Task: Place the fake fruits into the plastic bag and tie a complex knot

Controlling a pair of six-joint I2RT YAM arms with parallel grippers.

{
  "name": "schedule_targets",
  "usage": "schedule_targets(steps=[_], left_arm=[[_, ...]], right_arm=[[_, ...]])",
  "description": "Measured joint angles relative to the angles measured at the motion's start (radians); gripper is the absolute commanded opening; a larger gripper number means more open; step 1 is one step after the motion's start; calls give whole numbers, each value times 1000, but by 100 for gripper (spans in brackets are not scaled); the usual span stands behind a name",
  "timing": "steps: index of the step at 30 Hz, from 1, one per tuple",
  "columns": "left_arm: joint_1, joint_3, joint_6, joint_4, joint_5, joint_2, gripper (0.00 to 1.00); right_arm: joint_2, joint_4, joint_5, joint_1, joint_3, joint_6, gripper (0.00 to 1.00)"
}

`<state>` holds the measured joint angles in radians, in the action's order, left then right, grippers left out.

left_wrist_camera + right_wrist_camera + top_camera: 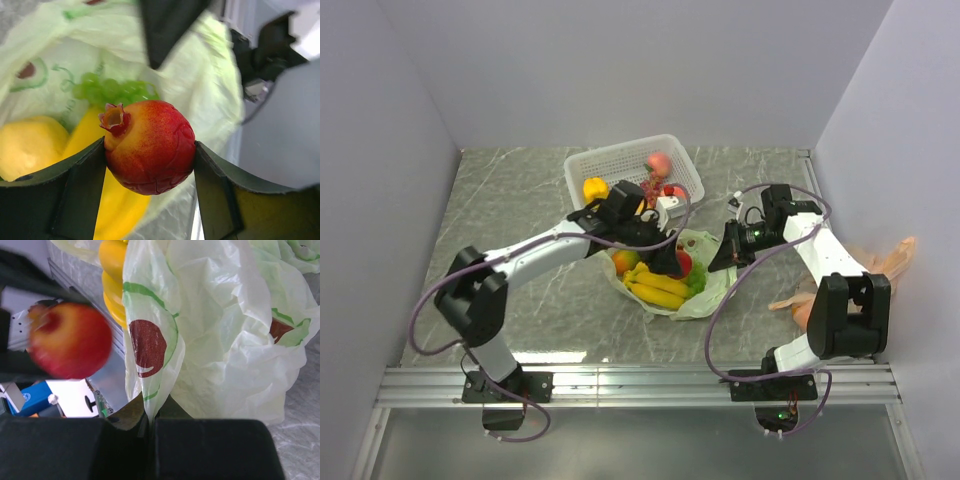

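My left gripper [150, 146] is shut on a red-and-yellow fake fruit [152, 135] with a small crown at its top. It hangs over the open mouth of the pale green plastic bag [712, 290]. Inside the bag lie yellow bananas [658, 288], an orange-green mango [625, 262] and green grapes [115, 91]. My right gripper [152, 412] is shut on the bag's thin edge [150, 390] and holds it up. The held fruit [70, 340] shows blurred at the left of the right wrist view. No knot shows.
A white lattice basket [620, 160] stands behind the bag with a yellow fruit [595, 188] and a peach [659, 163] in it. A peach-orange bag [885, 262] lies at the right wall beside the right arm. Grey walls close in three sides.
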<state>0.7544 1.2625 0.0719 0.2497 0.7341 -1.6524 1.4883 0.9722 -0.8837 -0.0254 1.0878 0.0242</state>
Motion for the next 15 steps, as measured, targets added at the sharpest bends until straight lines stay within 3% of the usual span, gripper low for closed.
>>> schedule_targets(steps=[4, 5, 7, 12, 15], left_arm=[[8, 65, 43, -31, -41, -125, 51], [11, 84, 51, -33, -58, -156, 60], [19, 110, 65, -29, -84, -196, 68], [31, 150, 66, 8, -124, -202, 99], [21, 155, 68, 51, -138, -152, 99]], right_arm=[[-8, 5, 0, 0, 1, 5, 0], [-8, 10, 0, 0, 1, 8, 0], [-9, 17, 0, 0, 2, 16, 0], [-15, 23, 1, 0, 5, 23, 0], [-17, 23, 1, 0, 5, 23, 0]])
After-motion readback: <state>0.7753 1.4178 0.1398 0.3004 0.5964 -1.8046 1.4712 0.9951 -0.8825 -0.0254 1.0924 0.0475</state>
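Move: The left hand already holds the red pomegranate above the open bag; its resting place at the grapes' end of the bananas is about 3 cm to the right, 2 cm ahead and 7 cm below. The bananas' middle lies some 5 cm left, 1 cm back and 9 cm down, the green grapes about 5 cm right, level ahead, 10 cm down. From the right hand, pinching the rim, that place is roughly 7 cm left, level ahead, 4 cm lower. The left hand lowers the held pomegranate about 5 cm into the bag's mouth, reaching some 3 cm forward and as far right towards the grapes' end of the bananas, with the wrist turning only slightly. Once low it spreads its fingers from their grip on the fruit to almost fully open, letting go, and comes back up about 2.5 cm with a slight draw to the left, while the right hand stays in place with its fingers shut on the bag's rim. ##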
